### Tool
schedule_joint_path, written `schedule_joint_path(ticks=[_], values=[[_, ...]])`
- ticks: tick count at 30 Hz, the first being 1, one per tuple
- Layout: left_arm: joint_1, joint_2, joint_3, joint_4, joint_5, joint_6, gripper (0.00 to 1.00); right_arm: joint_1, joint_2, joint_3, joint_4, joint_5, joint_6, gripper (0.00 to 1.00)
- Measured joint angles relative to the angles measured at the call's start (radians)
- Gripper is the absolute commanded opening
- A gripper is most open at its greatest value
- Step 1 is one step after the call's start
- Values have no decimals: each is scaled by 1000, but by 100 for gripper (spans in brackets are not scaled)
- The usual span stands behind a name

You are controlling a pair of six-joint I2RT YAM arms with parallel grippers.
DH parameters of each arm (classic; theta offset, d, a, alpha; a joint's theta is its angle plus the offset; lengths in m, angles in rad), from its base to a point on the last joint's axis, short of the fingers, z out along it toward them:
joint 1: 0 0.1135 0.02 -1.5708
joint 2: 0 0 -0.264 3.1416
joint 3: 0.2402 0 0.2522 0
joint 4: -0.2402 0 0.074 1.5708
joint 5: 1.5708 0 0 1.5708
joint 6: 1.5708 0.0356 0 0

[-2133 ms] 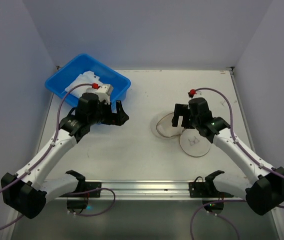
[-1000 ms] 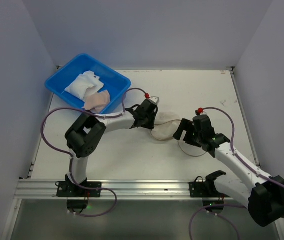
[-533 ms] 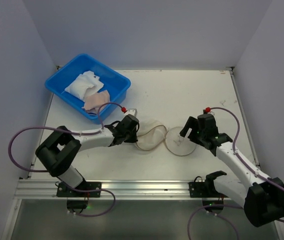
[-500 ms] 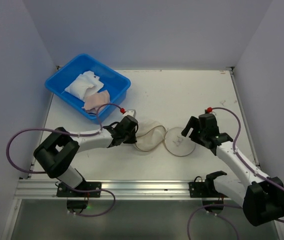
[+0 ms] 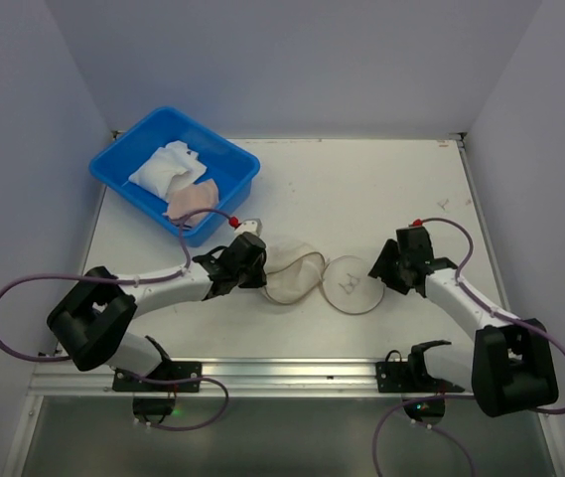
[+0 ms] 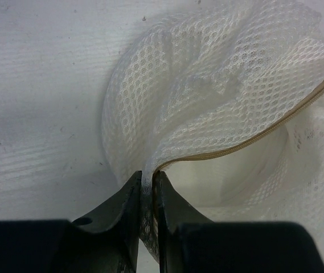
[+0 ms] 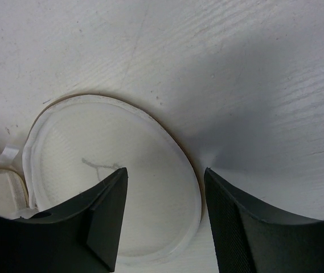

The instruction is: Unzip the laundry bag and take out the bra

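The laundry bag (image 5: 294, 270) lies unzipped at mid-table, a cream mesh pouch gaping open. Its flat round face (image 5: 353, 285) with a thin black mark rests flat just to the right. My left gripper (image 5: 255, 265) is shut on the bag's left mesh wall (image 6: 207, 102), pinched beside the tan zip edge (image 6: 253, 142); the mesh fold runs down between the fingertips (image 6: 146, 190). My right gripper (image 7: 164, 196) stands open, low over the round face (image 7: 105, 193), straddling its right rim and holding nothing. The peach-coloured bra (image 5: 193, 199) lies in the blue tub (image 5: 123, 164).
The blue tub stands at the back left and also holds a crumpled white cloth (image 5: 168, 167). Grey walls close the table on three sides. A metal rail (image 5: 282, 376) with both arm bases runs along the near edge.
My left gripper has dragged the bag's mesh body left and nearer, pulling the round face along with it. The right gripper has shifted right to that face's rim and its jaws have narrowed.
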Motion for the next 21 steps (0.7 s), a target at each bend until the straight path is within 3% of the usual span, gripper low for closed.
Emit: schedule_joint_path(ticks=[8, 12, 15, 16, 18, 21], values=[[0, -25, 0, -15, -3, 0, 18, -2, 79, 21, 9, -43, -17, 56], [0, -26, 0, -23, -6, 0, 18, -2, 153, 71, 11, -77, -42, 42], [1, -26, 0, -28, -8, 0, 18, -2, 163, 73, 11, -90, -60, 23], [1, -26, 0, -29, -8, 0, 18, -2, 164, 73, 8, -95, -64, 12], [1, -26, 0, -29, -8, 0, 18, -2, 165, 73, 6, -102, -72, 2], [2, -26, 0, -29, -8, 0, 18, -2, 165, 75, 2, -107, -79, 0]])
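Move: The bag's round lid lies flat with its middle some 6 cm to the right hand's left, level with it in reach and about 2 cm lower; the lid's right rim is almost straight below the half-open fingers, also 2 cm down. The joint to the bag body is about 12 cm to this hand's left, and the body's middle 19 cm left and 2 cm farther out. From the left hand, already pinching the body's near-left edge, the lid is about 19 cm to the right, level in reach. The right hand sinks about 1.5 cm onto the lid's right rim and then eases some 1.5 cm left, towards the bag body, its fingers tipping a little steeper and turning about 5 degrees counter-clockwise. Over the second half its fingers close from a bit over half open to practically shut, pinching the rim at their tips, while the left hand stays almost in place and keeps its pinch on the edge of the bag body. ##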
